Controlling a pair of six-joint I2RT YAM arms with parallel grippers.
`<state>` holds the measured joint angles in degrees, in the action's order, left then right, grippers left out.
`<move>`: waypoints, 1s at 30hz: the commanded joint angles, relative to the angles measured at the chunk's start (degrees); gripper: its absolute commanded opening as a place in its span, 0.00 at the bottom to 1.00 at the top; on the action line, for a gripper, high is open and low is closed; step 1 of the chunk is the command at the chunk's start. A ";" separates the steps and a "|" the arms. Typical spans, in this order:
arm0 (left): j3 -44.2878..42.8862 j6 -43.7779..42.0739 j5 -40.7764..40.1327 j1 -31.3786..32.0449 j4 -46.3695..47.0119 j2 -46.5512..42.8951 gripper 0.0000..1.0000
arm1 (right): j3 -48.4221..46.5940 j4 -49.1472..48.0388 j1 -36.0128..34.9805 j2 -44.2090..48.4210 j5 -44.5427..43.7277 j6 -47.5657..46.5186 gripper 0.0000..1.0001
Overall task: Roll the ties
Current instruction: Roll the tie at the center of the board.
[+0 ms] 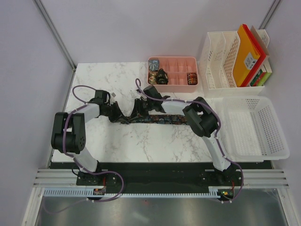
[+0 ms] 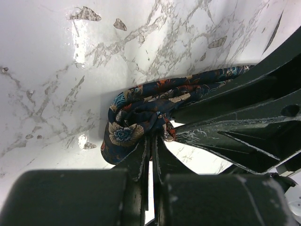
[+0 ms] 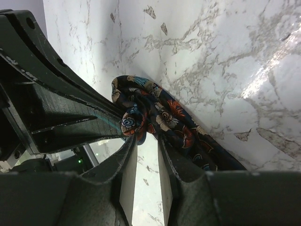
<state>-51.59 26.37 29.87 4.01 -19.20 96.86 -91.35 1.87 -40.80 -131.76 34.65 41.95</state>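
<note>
A dark tie [image 1: 162,119] with orange and blue flowers lies stretched across the middle of the marble table [image 1: 141,146]. Its left end is folded into a small bunch [image 2: 136,110]. My left gripper [image 2: 153,138] is shut on that bunch [image 3: 141,101] from the left. My right gripper [image 3: 146,140] meets the same bunch from the other side, its jaws a little apart with bare table showing between them and a curl of cloth at the tips. From above, the left gripper [image 1: 116,114] and right gripper [image 1: 138,109] stand close together over the tie's left end.
A pink compartment tray [image 1: 173,88] at the back holds rolled ties, among them a grey-blue one [image 1: 154,65], a dark one [image 1: 162,75] and a red-orange one [image 1: 192,78]. A white file rack [image 1: 221,66] with folders and a white basket [image 1: 256,154] stand at the right.
</note>
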 commanded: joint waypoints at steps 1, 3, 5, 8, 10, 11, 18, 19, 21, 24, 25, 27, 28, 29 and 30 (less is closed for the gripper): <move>0.09 0.61 -6.66 0.56 -1.01 2.19 0.02 | -2.52 0.50 0.98 4.23 -0.46 -1.26 0.32; 0.00 0.52 -6.49 0.56 -1.19 2.19 0.02 | -2.43 0.51 1.42 4.06 -1.25 -2.13 0.32; 0.00 0.44 -6.40 0.56 -1.19 2.28 0.02 | -2.52 0.94 1.86 3.62 -2.31 -2.75 0.32; -0.26 0.44 -6.22 0.56 -1.19 2.19 0.02 | -2.52 0.94 1.95 2.66 -2.92 -3.81 0.31; -0.35 0.35 -6.23 0.56 -1.28 2.11 0.02 | -2.52 0.86 2.04 2.13 -3.45 -4.16 0.31; -0.52 0.35 -6.14 0.56 -1.36 2.11 0.02 | -2.34 0.94 2.04 2.21 -3.80 -4.42 0.31; -1.40 1.66 -3.33 0.65 -1.45 -1.05 0.02 | -0.06 2.61 2.04 1.95 -4.51 -6.71 0.24; -1.93 2.01 -3.06 0.65 -1.45 -1.41 0.02 | 0.29 2.61 1.95 2.04 -4.59 -6.97 0.23; -2.37 2.72 -2.45 0.82 -1.45 -1.93 0.02 | 0.65 2.61 1.77 1.69 -4.60 -7.32 0.21; -3.07 3.16 -2.36 1.35 -1.45 -1.94 0.02 | 0.21 2.53 1.60 0.81 -4.60 -7.15 0.15; -3.16 3.16 -2.10 1.44 -1.54 -1.76 0.02 | -0.05 2.70 1.51 0.55 -4.60 -7.24 0.14; -3.34 3.69 -2.09 1.88 -1.45 -1.76 0.02 | -0.23 2.70 1.42 0.37 -4.68 -7.33 0.11; -3.43 3.86 -1.92 2.05 -1.37 -1.59 0.02 | -0.32 2.70 1.51 0.19 -4.60 -7.33 0.11; -3.60 4.21 -1.74 2.49 -1.45 -1.50 0.02 | -0.23 2.88 1.42 0.19 -4.51 -7.41 0.10; -4.04 4.22 -1.92 2.75 -1.37 -1.41 0.02 | -0.32 2.79 1.42 0.28 -4.51 -7.50 0.10</move>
<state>-53.34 28.10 28.62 5.43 -20.51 96.33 -91.53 3.86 -38.94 -131.20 30.98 35.92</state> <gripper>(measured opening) 0.033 0.108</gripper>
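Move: The right hand's next grip spot on the tie is about 2 cm ahead, 2 cm right and 1 cm lower. The rolled end is about 2 cm to that hand's left, 1 cm back; the tail's middle lies some 13 cm right, 1 cm back. The left hand pinches the rolled end, its middle about 1 cm ahead; the grip spot lies roughly 4 cm to the left hand's right, 2 cm ahead. The right hand shifts about 3 cm forward and right, closing on the tie; the left keeps its pinch. ##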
